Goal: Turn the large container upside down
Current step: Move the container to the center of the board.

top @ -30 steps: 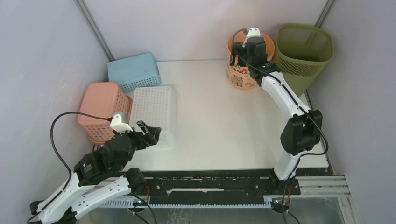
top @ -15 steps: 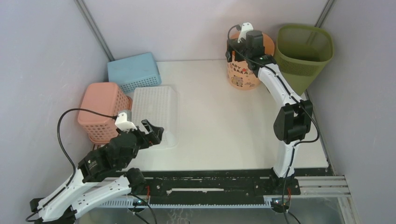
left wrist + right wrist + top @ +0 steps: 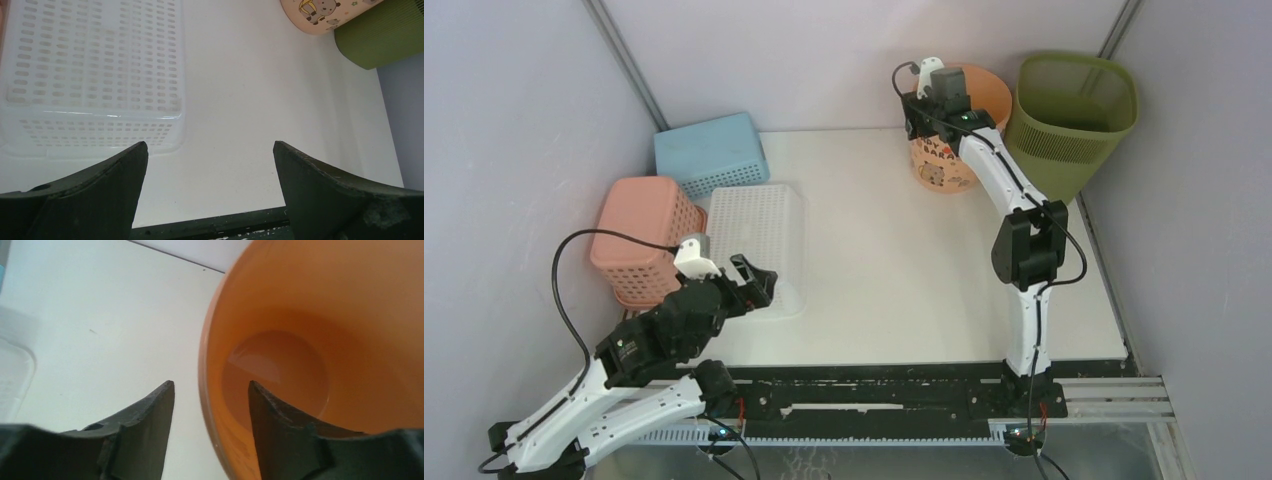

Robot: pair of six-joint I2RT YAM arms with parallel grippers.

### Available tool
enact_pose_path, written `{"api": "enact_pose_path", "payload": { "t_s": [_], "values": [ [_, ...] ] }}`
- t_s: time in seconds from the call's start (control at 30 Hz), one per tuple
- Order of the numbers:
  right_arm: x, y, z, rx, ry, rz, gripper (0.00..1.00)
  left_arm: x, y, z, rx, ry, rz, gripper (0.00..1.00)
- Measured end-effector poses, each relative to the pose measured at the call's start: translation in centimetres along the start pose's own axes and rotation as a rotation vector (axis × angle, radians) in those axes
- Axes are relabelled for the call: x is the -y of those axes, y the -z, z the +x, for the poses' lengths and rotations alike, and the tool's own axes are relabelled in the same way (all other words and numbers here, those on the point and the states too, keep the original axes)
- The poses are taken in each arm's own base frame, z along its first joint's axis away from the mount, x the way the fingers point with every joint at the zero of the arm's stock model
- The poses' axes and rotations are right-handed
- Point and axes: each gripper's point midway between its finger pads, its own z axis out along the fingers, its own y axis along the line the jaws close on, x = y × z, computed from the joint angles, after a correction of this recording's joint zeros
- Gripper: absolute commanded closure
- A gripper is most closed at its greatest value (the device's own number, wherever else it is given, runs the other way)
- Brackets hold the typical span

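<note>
The large container, an olive-green bin [image 3: 1074, 120] with a mesh upper band, stands upright with its mouth up at the back right corner. A part of its side shows in the left wrist view [image 3: 385, 40]. My right gripper [image 3: 924, 112] is open above the left rim of the round peach bucket [image 3: 944, 165], left of the bin and apart from it. In the right wrist view the gripper [image 3: 210, 383] straddles the bucket's rim [image 3: 206, 360], one finger outside and one inside, holding nothing. My left gripper [image 3: 759, 285] is open and empty, raised well above the table at the front left [image 3: 210, 145].
A blue basket [image 3: 711, 152], a pink basket [image 3: 642, 235] and a white basket [image 3: 754, 235], all upside down, lie at the left. The white one is just ahead of the left gripper [image 3: 95, 65]. The enclosure walls stand close behind and right of the bin.
My right gripper has moved left, from over the bucket's middle to its left rim. My left gripper has crept slightly forward.
</note>
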Motion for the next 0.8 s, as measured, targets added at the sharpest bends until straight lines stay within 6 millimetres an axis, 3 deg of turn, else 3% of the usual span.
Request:
{"api": "enact_pose_path", "payload": {
  "t_s": [0.1, 0.23, 0.57, 0.8],
  "values": [
    [0.5, -0.2, 0.2, -0.02, 0.021, 0.023, 0.78, 0.1, -0.1, 0.0, 0.001, 0.001, 0.001, 0.0],
    [0.6, -0.3, 0.1, -0.033, 0.035, 0.032, 0.99, 0.4, -0.3, 0.0, 0.0, 0.0, 0.0, 0.0],
    [-1.8, 0.5, 0.8, -0.08, 0.059, -0.008, 1.0, 0.4, -0.4, 0.1, 0.002, 0.004, 0.003, 0.0],
    [-5.4, 3.0, 1.7, -0.149, 0.07, -0.068, 1.0, 0.2, -0.3, 0.3, 0.005, 0.016, 0.011, 0.0]
  ]
}}
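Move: The right hand's open fingers already straddle the left, near part of the orange bucket's rim, the bucket's middle lying about 9 cm to the right, 3 cm ahead and 11 cm below. The green bin stands some 28 cm to the hand's right and 4 cm ahead; the upturned white basket is about 25 cm back and 30 cm left. From the left hand, the bucket is some 42 cm ahead and 35 cm right. Almost in place at first, the right hand shuts its fingers and pinches the orange bucket's rim wall between them. Then it draws back and to the left at nearly constant height, gathering speed, about 5 cm back and 4 cm left, pulling the bucket by its rim away from the back wall towards the middle of the board while the fingers tip slightly further down. ##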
